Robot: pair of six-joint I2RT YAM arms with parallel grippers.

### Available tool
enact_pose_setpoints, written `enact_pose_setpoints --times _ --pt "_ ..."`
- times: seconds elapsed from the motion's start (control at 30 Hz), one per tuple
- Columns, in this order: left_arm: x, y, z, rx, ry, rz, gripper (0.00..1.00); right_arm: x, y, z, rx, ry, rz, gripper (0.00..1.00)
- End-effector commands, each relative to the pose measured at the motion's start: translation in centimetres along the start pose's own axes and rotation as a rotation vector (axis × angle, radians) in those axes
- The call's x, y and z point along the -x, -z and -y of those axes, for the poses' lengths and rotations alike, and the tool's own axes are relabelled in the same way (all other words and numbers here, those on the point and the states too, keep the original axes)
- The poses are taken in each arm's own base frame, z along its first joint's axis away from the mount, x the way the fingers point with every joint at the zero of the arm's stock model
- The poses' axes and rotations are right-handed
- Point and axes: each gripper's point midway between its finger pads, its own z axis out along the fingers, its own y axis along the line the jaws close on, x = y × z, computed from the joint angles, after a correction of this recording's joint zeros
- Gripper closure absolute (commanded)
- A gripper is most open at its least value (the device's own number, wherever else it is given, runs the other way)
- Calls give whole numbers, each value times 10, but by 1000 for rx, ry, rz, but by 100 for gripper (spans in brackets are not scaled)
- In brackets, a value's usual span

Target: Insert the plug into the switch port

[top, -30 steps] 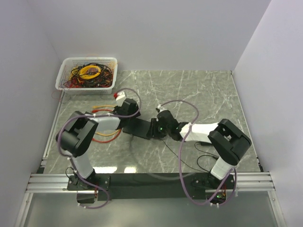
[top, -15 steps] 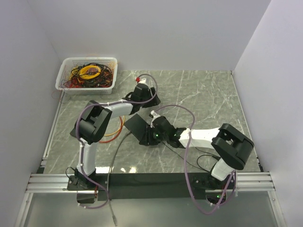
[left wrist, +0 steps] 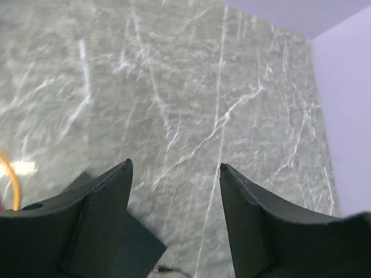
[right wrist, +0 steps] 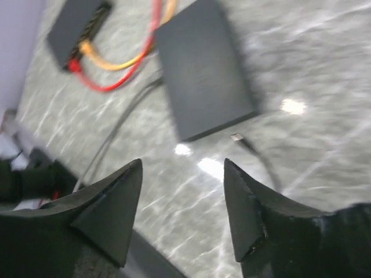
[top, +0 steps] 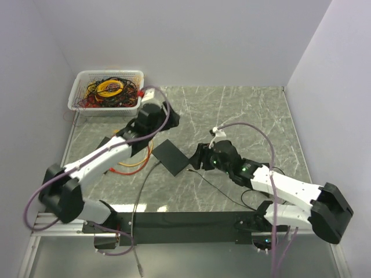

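Note:
The switch [top: 171, 156] is a flat black box lying on the marble table [top: 243, 116]; the right wrist view shows it too [right wrist: 203, 69]. The plug [right wrist: 236, 137], a small clear tip on a thin black cable, lies on the table just off the switch's near edge, not touching it. In the top view the plug [top: 191, 170] sits at the switch's right corner. My right gripper [right wrist: 182, 163] is open and empty, hovering right of the switch [top: 200, 156]. My left gripper [left wrist: 175, 164] is open and empty above the switch's far side [top: 165, 119]. The switch corner [left wrist: 136, 249] shows beneath it.
A white basket [top: 107, 91] full of tangled cables stands at the back left. A second black box [right wrist: 72, 26] with orange and red cables [top: 130, 165] lies left of the switch. A grey cable [top: 142, 197] runs toward the front rail.
My right gripper has opened and drawn back to the right from the switch's edge, leaving the plug on the table. The left arm has swung left and risen.

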Motion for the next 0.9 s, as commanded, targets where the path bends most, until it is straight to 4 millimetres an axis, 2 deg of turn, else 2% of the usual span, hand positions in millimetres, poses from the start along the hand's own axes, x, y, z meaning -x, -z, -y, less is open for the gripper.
enact_pose_setpoints --times 0.0,0.07,0.1,0.2,0.3,0.67,0.87 --pt "-56 15 -59 178 12 -82 32 10 -15 33 -103 6 -14 32" --pt "-61 24 -70 190 43 -69 32 15 -33 46 -121 -19 -29 31" --pt "-73 27 -84 220 37 -82 31 14 -40 47 -116 -25 -43 31" --pt "-90 26 -106 293 29 -99 32 17 -66 58 -118 -57 -70 31" --pt "-99 24 -114 310 39 -106 31 15 -91 59 -98 -75 -105 32" --pt "-109 31 -135 380 42 -104 31 10 -119 56 -70 -88 -146 32" --pt "-127 25 -146 401 42 -133 31 4 -129 57 -64 -97 -169 32"
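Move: The black switch I am coming back to lies some 9 cm behind my left hand, hardly to either side, and about 20 cm below. From my right hand it is about 6 cm ahead, 8 cm left and 12 cm below. The grey cable's plug meets its near-left side roughly 13 cm back and 5 cm left of my left hand; the red and yellow cable loop is about 10 cm left and 9 cm back of that hand. The loose black power plug is almost under my right hand, some 1 cm ahead and 2 cm left. I drop my left hand about 16 cm while drawing it back and to the left some 8 cm each, tipping its fingers further down, to come low by the switch's left side and the grey plug. My right hand sinks about 10 cm and reaches 9 cm forward, first edging right, then left, to hover beside the switch's far-right side. Most of the descent comes quickly, then both hands creep; both grippers stay open. ##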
